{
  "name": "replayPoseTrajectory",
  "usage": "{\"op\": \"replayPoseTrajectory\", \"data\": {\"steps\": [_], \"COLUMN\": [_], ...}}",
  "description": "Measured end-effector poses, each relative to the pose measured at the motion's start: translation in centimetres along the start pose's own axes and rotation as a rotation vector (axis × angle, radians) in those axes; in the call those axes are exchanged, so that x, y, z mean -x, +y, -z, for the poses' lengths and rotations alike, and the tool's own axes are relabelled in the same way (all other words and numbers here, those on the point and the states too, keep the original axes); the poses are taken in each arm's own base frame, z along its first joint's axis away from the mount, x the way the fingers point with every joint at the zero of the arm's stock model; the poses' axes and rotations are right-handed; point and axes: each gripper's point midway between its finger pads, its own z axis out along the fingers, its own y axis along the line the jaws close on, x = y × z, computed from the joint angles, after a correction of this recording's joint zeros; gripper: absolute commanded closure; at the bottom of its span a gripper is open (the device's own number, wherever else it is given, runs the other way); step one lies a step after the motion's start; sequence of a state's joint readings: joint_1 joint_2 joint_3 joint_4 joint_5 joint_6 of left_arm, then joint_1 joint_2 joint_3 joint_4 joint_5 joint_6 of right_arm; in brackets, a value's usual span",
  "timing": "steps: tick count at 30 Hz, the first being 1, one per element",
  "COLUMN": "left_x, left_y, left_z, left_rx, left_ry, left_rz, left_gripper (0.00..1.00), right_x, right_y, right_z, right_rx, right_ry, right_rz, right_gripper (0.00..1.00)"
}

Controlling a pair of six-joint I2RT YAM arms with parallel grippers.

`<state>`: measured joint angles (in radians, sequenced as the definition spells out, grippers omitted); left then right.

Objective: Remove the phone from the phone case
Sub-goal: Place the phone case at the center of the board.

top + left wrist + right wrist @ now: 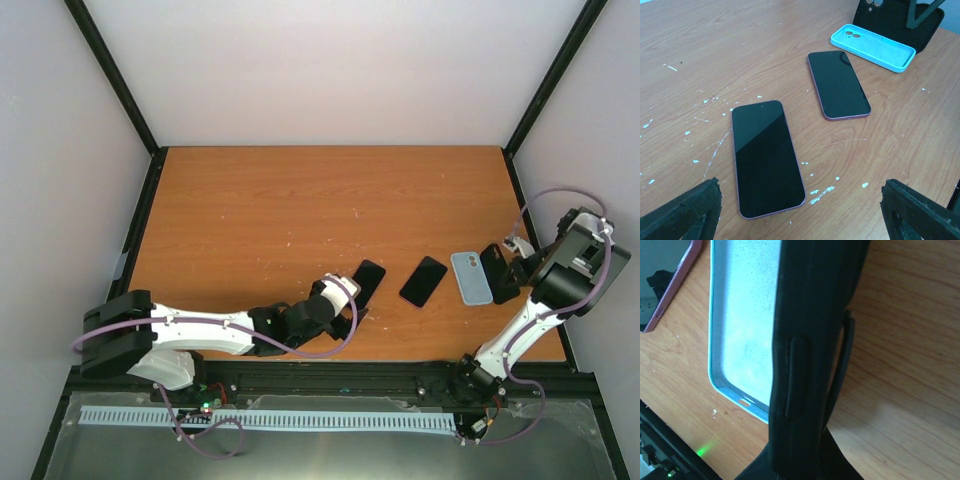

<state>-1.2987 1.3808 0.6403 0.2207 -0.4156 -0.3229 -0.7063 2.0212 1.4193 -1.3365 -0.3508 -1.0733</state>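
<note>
Two bare phones with dark screens lie face up on the wooden table: one [368, 280] [767, 157] just ahead of my left gripper, the other [423, 281] [838, 85] to its right. An empty light blue case [471, 277] [873, 47] [742, 325] lies further right. My left gripper [348, 292] [805, 212] is open and empty, with its fingers on either side of the near phone's bottom end and above the table. My right gripper [508, 270] [810, 460] is shut on a black case [495, 272] [895, 22] [810, 340], tilted on edge beside the blue case. It looks empty.
The table's right edge and the black frame post [545, 90] are close to the right arm. The front rail [330, 375] runs along the near edge. White flecks mark the wood around the near phone.
</note>
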Motion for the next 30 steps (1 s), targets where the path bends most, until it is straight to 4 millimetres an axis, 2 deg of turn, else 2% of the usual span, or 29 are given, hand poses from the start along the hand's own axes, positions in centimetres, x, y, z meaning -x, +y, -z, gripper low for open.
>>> {"op": "replayPoseTrajectory", "data": {"steps": [4, 6, 9, 13, 17, 22, 30], "left_x": [-0.1, -0.1, 0.0, 0.0, 0.1, 0.3, -0.9], "left_y": [0.1, 0.1, 0.1, 0.1, 0.2, 0.8, 3.4], "left_z": [0.0, 0.0, 0.1, 0.1, 0.2, 0.5, 0.8], "left_rx": [0.004, 0.004, 0.004, 0.005, 0.008, 0.024, 0.092], "left_ry": [0.004, 0.004, 0.001, 0.000, -0.003, -0.015, 0.007], "left_rz": [-0.002, -0.002, -0.001, 0.000, 0.001, 0.015, 0.052], "left_gripper": [0.12, 0.12, 0.12, 0.12, 0.11, 0.09, 0.06], "right_x": [0.7, 1.1, 1.5, 1.3, 1.4, 1.3, 1.3], "right_y": [1.1, 2.1, 2.9, 3.4, 3.0, 1.7, 0.5], "right_z": [-0.6, -1.8, -2.4, -3.2, -3.3, -2.5, 0.5], "right_rx": [0.032, 0.095, 0.127, 0.162, 0.151, 0.095, -0.087], "right_ry": [0.000, -0.003, 0.002, 0.009, 0.004, -0.027, -0.090], "right_rz": [0.017, 0.019, 0.021, -0.008, -0.047, -0.084, -0.080], "right_gripper": [0.91, 0.89, 0.85, 0.71, 0.58, 0.49, 0.45]}}
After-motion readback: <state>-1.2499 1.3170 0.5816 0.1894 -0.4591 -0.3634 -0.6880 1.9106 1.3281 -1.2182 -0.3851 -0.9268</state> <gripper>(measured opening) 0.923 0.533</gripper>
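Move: The right hand, some 4 cm above the board, holds the black phone case tilted by its right side, the case's middle about 4 cm left and 2 cm ahead. The blue case lies roughly 13 cm left and level with the hand; beyond it, also level, are the middle phone, about 26 cm left, and the left phone, about 42 cm left. From the idle left hand the blue case is some 34 cm right, 8 cm ahead and 12 cm below. The right hand sweeps the black case left about 5 cm, sinking just over 1 cm and tilting some 10 degrees, so that the case's left edge pushes the blue case along the board towards the phones; towards the end of that push its fingers begin to open, to about half, letting go of the black case, and the hand backs off some 4 cm to the right, rising about 2 cm. Late on, the empty, open left hand starts off about 3 cm left and 2 cm forward, away from the cases. ##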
